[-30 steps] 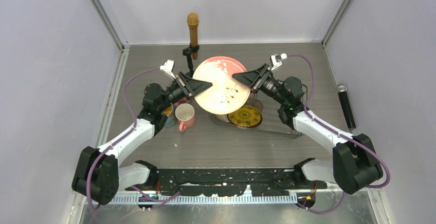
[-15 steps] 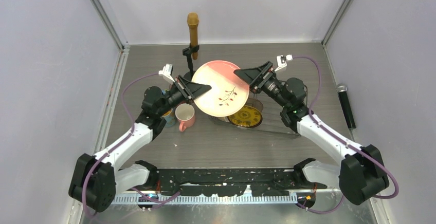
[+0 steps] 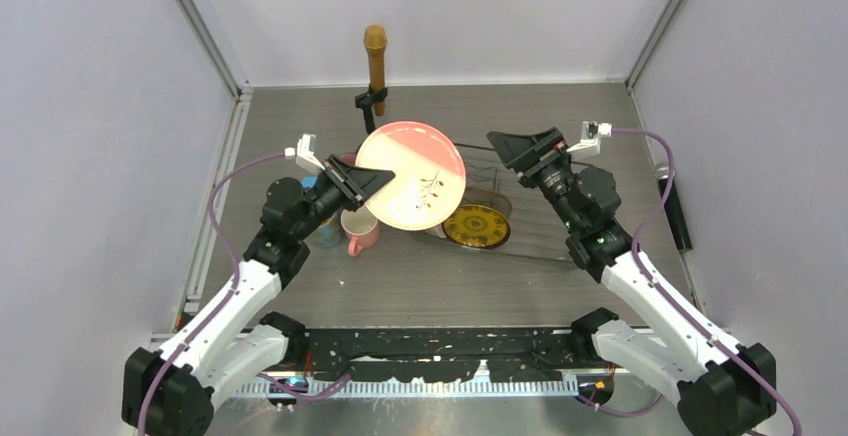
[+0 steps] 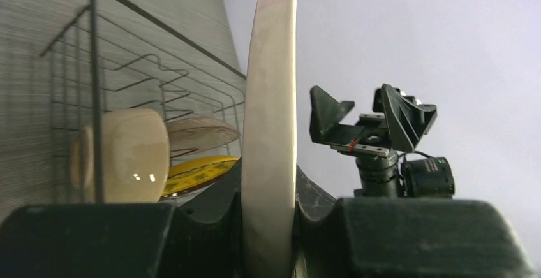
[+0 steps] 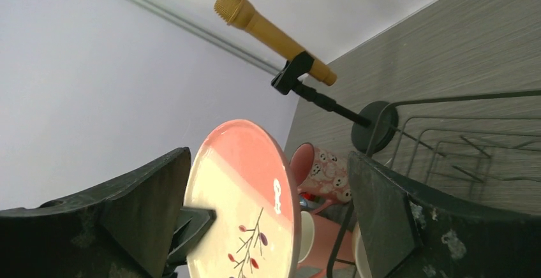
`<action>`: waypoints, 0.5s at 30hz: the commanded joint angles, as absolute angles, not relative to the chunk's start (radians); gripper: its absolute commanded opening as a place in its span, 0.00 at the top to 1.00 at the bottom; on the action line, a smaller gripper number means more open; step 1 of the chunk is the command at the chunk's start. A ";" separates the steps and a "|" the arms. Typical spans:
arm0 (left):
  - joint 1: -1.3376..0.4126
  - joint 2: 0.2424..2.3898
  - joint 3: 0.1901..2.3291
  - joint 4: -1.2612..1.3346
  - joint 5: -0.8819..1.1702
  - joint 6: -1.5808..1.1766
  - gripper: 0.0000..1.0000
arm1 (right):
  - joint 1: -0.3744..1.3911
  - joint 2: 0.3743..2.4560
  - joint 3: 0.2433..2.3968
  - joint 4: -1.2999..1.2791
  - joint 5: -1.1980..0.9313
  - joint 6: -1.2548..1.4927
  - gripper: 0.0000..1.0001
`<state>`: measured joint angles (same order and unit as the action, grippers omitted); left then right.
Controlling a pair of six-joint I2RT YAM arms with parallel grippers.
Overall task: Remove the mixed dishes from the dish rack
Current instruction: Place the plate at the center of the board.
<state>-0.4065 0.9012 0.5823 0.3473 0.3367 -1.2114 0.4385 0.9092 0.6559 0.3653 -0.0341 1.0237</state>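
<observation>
The large pink-and-cream plate [image 3: 415, 178] hangs above the table, and my left gripper [image 3: 372, 178] is shut on its left rim. The left wrist view shows that plate [image 4: 271, 118] edge-on, pinched between both fingers of the left gripper [image 4: 271, 192]. My right gripper [image 3: 520, 146] stands open to the plate's right, apart from it, over the dish rack [image 3: 535, 241]. The black wire rack [image 4: 96, 48] holds a cream bowl [image 4: 127, 157], a brownish bowl [image 4: 199, 134] and a small yellow plate [image 3: 477, 226]. In the right wrist view the plate [image 5: 245, 189] shows beyond the wide-apart fingers.
A pink mug [image 3: 360, 226] stands on the table under the left gripper, and a patterned pink mug [image 5: 322, 169] sits behind it. A gold microphone on a black stand [image 3: 375, 56] rises at the back. A black hand microphone [image 3: 672, 206] lies at the right wall.
My right gripper opened, let go of the plate's right rim and drew back to the right. The left gripper carried the plate a little leftward.
</observation>
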 commanded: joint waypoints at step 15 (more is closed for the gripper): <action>-0.408 0.446 0.738 -0.223 -0.317 -0.919 1.00 | 0.443 0.795 0.624 0.252 0.140 0.896 0.01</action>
<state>-0.4065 0.5152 0.6220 -0.1989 -0.1127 -0.9817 0.4385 0.8135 0.6113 0.2451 0.1158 0.9325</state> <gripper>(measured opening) 0.213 0.993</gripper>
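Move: Below the left hand stand the mugs: the plain pink mug some 6 cm to its left and 3 cm ahead, about 25 cm down; the blue mug about 13 cm left, 4 cm ahead; the patterned pink mug some 8 cm left, 13 cm ahead. In the rack, the cream bowl lies about 10 cm right, 6 cm ahead. The plate's landing spot isn't clear. From the right hand the plain pink mug is some 27 cm left, 1 cm nearer the base, far below. Sweeping left with the plate still pinched by its rim, the left hand speeds up over about 10 cm, slightly back and almost level, carrying it away from the rack and out high above the mugs; it swings about 25 degrees counter-clockwise while its left side rolls up some 15. The empty right hand, fingers staying wide open, drifts about 3 cm right and sinks a little. ##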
